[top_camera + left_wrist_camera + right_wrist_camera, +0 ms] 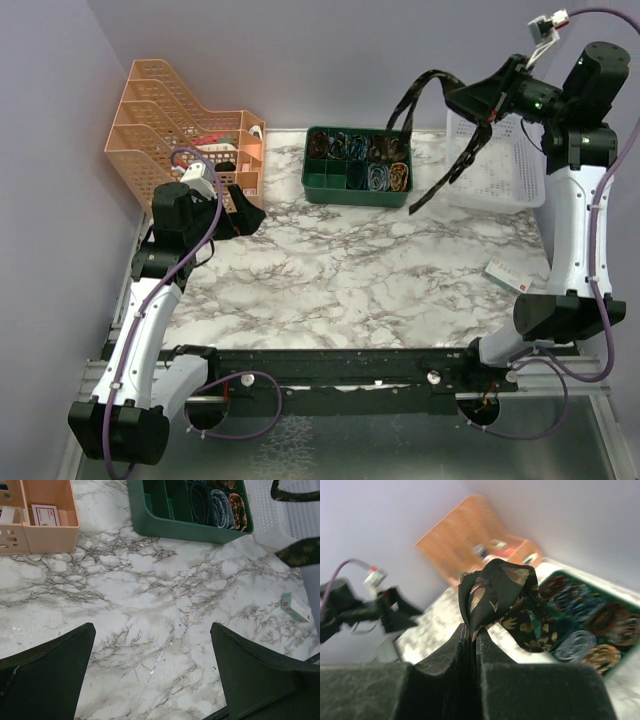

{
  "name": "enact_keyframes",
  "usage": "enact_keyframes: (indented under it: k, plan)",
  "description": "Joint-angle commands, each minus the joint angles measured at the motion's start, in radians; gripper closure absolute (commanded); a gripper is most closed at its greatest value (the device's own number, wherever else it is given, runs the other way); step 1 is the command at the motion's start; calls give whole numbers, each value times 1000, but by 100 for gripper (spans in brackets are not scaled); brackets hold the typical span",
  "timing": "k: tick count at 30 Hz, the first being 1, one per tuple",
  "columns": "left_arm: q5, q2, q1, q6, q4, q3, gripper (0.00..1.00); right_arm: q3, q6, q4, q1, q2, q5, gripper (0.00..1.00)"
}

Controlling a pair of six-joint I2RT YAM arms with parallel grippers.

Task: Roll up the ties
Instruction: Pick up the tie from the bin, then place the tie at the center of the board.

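Observation:
A black tie with gold flecks (452, 170) hangs in the air at the back right, between the green tray (325, 187) and the white basket (505, 170). My right gripper (468, 100) is shut on it high above the table. One part loops up to the left, the long end dangles almost to the marble. In the right wrist view the fabric (500, 587) bunches up out of the closed right gripper (472, 630). My left gripper (240, 215) hovers over the left of the table, wide open (152, 626) and empty, well away from the tie (300, 552).
Several rolled ties (385, 178) fill the green tray's compartments (175, 527). An orange file rack (170, 110) stands at the back left. A small white and teal box (510, 272) lies on the marble near the right arm.

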Motion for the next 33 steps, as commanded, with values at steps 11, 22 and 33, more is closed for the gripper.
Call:
enact_keyframes:
  k: [11,22,33]
  plan:
    - [-628,7,3,-100,-251,164,1,-101,-374,-530,714,79,287,92]
    - [-786,-58,7,-120,-290,161,1,-296,-196,-244,989,249,372,86]
    - [-702,-65,7,-103,-264,129,1,-364,-96,-207,998,259,625,8]
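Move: The right gripper holds the tie high up, and it goes to the bare marble near the middle front: about 28 cm to this hand's left, 17 cm back and some 46 cm below. The green organizer lies about 17 cm ahead and 17 cm left, the emptied white bin 20 cm ahead and 18 cm right, both roughly 44 cm down. From the open left gripper that bare spot is some 12 cm right, 7 cm back and 23 cm below. Carry the still-pinched tie left and back from above the organizer, then increasingly down towards the bare marble, about 30 cm left and 34 cm lower in all, tipping the fingers to point left and steeply down. Late in the descent, ease slightly forward and open wide to let go of the tie. Meanwhile shift the empty left gripper some 12 cm left, out of the way, swinging it about 40 degrees counter-clockwise. ##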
